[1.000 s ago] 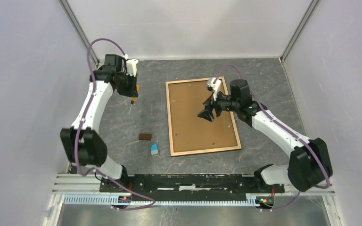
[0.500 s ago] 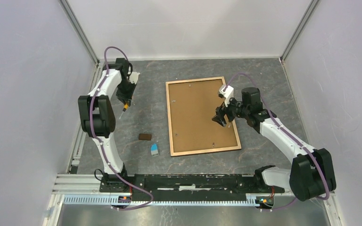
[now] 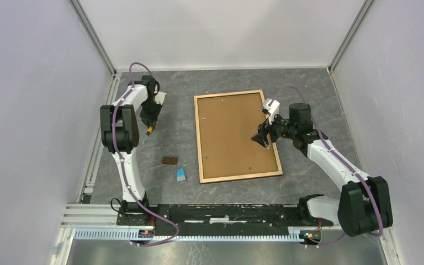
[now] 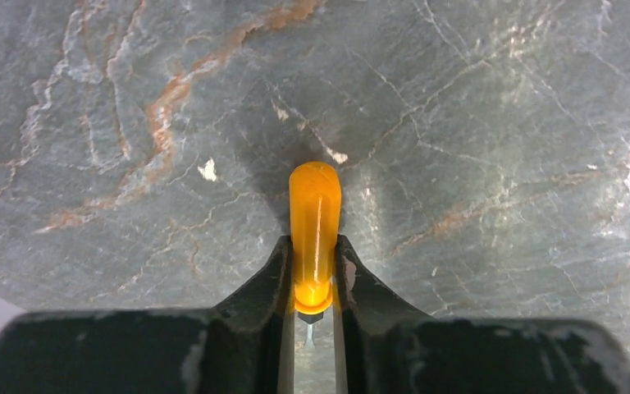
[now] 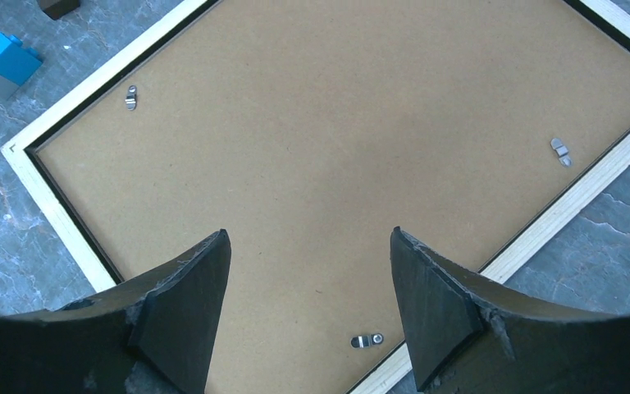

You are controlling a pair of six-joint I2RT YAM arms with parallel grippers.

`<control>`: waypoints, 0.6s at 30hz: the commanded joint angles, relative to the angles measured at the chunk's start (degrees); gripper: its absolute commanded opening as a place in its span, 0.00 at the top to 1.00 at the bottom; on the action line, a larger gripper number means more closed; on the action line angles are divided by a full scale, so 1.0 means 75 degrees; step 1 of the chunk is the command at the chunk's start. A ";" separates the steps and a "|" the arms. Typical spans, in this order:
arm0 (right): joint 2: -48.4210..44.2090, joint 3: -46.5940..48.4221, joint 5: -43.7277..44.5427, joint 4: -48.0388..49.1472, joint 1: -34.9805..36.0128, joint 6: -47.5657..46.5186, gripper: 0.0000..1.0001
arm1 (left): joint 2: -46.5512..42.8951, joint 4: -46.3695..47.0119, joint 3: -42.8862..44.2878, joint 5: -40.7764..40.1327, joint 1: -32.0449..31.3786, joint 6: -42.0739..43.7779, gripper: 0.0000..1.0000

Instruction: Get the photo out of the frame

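The frame [image 3: 198, 138] lies face down mid-table, its light wood rim around the brown backing board [image 3: 229, 132]. The photo is hidden under that board. My right gripper [image 3: 260, 138] hovers open over the board near the frame's right rim, nothing between its fingers. In the right wrist view the right gripper [image 5: 308, 238] looks down on the backing board [image 5: 336, 139], the rim [image 5: 59, 215] and small metal tabs [image 5: 367, 340]. My left gripper [image 3: 150, 125] is left of the frame, shut on an orange-handled screwdriver [image 4: 315, 222] over bare stone.
A small brown block [image 3: 170, 160] and a blue block [image 3: 181, 175] lie left of the frame's near corner. White walls close in the left, right and back. The arm bases and a metal rail run along the near edge.
My right gripper has drawn back from over the board's middle toward the frame's right rim. The left arm has come down toward the table, carrying the screwdriver slightly nearer.
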 commanded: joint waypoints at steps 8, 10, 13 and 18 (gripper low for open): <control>0.0045 -0.0001 -0.0552 0.0393 -0.0143 0.0186 0.24 | 0.0273 0.0360 -0.0028 0.0197 0.0036 -0.0550 0.52; 0.0046 -0.0016 -0.0576 0.0415 -0.0163 0.0198 0.24 | 0.0218 0.0354 -0.0051 0.0254 0.0036 -0.0547 0.51; 0.0062 -0.0016 -0.0627 0.0432 -0.0187 0.0239 0.24 | 0.0098 0.0346 -0.0070 0.0283 0.0036 -0.0557 0.49; 0.0094 -0.0016 -0.0696 0.0443 -0.0215 0.0279 0.24 | -0.0088 0.0235 -0.0048 0.0342 0.0036 -0.0499 0.41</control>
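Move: The left hand still holds the orange screwdriver just above the table, its middle about level with the fingertips and its blade pointing back. From there the brown block lies some 13 cm back and 10 cm to the right, the blue brick about 20 cm back and 15 cm right, and the middle of the frame roughly 36 cm right and 3 cm back. From the right hand the screwdriver is about 41 cm left, 7 cm farther out and 12 cm lower. Straight down by about 1 cm goes the left hand, fingers still pointing at the table, to set the screwdriver down. Its fingers start opening as it sinks and then spread to over half their range on both sides of the orange handle, ending their pinch while the hand stays low over it. ##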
